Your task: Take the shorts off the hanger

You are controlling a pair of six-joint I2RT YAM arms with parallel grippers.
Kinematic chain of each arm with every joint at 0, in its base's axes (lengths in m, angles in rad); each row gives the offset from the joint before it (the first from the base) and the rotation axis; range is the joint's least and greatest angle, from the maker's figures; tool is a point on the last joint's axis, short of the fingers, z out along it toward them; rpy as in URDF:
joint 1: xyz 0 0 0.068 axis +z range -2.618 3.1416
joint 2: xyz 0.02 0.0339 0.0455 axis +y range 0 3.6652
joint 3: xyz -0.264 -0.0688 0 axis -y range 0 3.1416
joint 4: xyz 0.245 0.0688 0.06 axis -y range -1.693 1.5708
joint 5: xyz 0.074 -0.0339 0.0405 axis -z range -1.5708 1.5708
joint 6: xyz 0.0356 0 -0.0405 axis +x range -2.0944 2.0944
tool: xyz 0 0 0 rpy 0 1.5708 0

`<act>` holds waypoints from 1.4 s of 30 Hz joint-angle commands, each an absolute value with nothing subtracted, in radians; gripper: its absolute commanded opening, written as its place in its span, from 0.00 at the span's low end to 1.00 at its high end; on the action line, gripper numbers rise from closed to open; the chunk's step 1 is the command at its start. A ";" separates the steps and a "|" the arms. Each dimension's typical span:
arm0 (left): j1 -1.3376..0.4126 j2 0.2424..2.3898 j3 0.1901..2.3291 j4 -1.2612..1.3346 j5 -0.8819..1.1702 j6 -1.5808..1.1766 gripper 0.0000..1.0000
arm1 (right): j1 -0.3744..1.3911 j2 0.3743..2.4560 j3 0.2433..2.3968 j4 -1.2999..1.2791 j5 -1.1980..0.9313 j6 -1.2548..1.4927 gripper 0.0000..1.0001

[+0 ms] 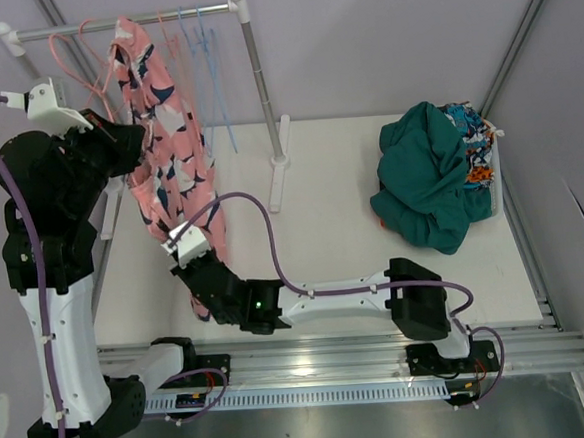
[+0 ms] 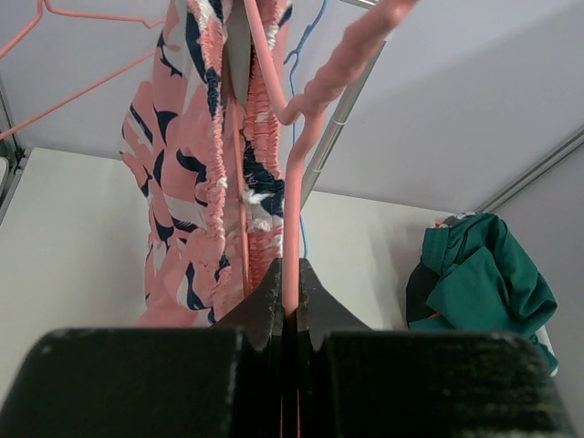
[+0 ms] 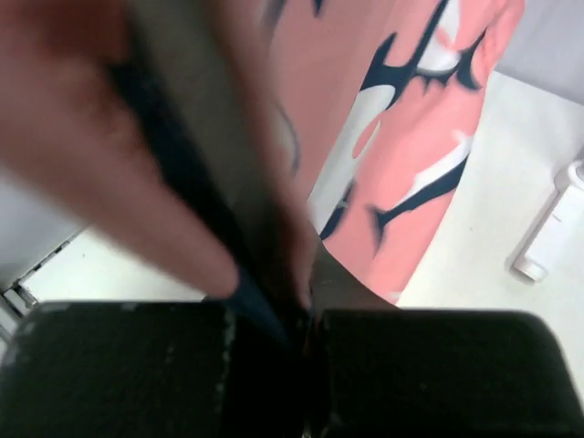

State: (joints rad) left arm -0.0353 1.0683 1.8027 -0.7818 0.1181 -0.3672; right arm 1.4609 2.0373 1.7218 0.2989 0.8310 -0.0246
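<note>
The pink shorts (image 1: 167, 148) with a navy-and-white shark print hang from a pink hanger (image 2: 294, 182) on the rack. My left gripper (image 1: 129, 142) is shut on the hanger's arm, which shows between its tips in the left wrist view (image 2: 290, 278), with the shorts (image 2: 192, 192) just beyond. My right gripper (image 1: 181, 249) is shut on the low end of the shorts' waistband. In the right wrist view (image 3: 306, 297) blurred pink and navy cloth (image 3: 411, 137) runs into the jaws. A pile of shorts topped by teal ones (image 1: 431, 174) lies at the right.
The rack's bar (image 1: 128, 22) and post (image 1: 261, 91) stand at the back, its foot (image 1: 279, 175) on the table. Empty blue hangers (image 1: 210, 54) and a pink hanger (image 1: 65, 49) hang on the bar. The pile sits in a white bin (image 1: 496, 180) by the right wall.
</note>
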 commanded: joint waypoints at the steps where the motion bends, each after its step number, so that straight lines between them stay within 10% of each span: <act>1: -0.038 1.086 1.906 -0.733 0.108 -0.358 0.00 | 1.508 1.981 1.579 0.396 0.896 -0.005 0.00; 14: -0.037 1.241 2.143 -0.782 0.005 -0.301 0.00 | 1.755 1.778 1.175 0.123 1.109 0.414 0.00; 23: -0.038 1.005 1.732 -0.691 0.251 -0.472 0.00 | 1.511 1.848 1.392 0.395 0.977 0.018 0.00; 33: -0.103 0.605 1.332 -0.785 0.261 -0.629 0.00 | 1.220 2.052 2.092 0.226 0.798 -0.219 0.00; 42: -0.146 0.557 1.454 -0.900 0.290 -0.675 0.00 | 1.152 1.861 1.843 0.239 0.834 -0.147 0.00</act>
State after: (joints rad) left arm -0.1268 0.5400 1.4029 -0.8883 0.2630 -0.6388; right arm 1.1698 1.9347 1.8984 0.2516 0.8204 -0.1677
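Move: The right hand already pinches the pink shorts; their middle is about 8 cm ahead, 2 cm left and 8 cm above it. The left hand still holds the pink hanger they hang on, gripped some 6 cm ahead of the right hand, 7 cm to its left and 20 cm above. From the left hand the shorts' middle lies roughly 5 cm ahead, 5 cm right and 12 cm down, with the blue hangers about 26 cm ahead and 13 cm right at its own height. Back, right and down goes the right hand first, dragging the pinched shorts away from the pink hanger, then it reverses into a fast sweep forward and up, some 25 cm each way, towards the blue hangers, swinging about 15 degrees clockwise. Meanwhile the left hand, its grip on the pink hanger kept, dips and draws the hanger back about 15 cm, rolling its left side down. ##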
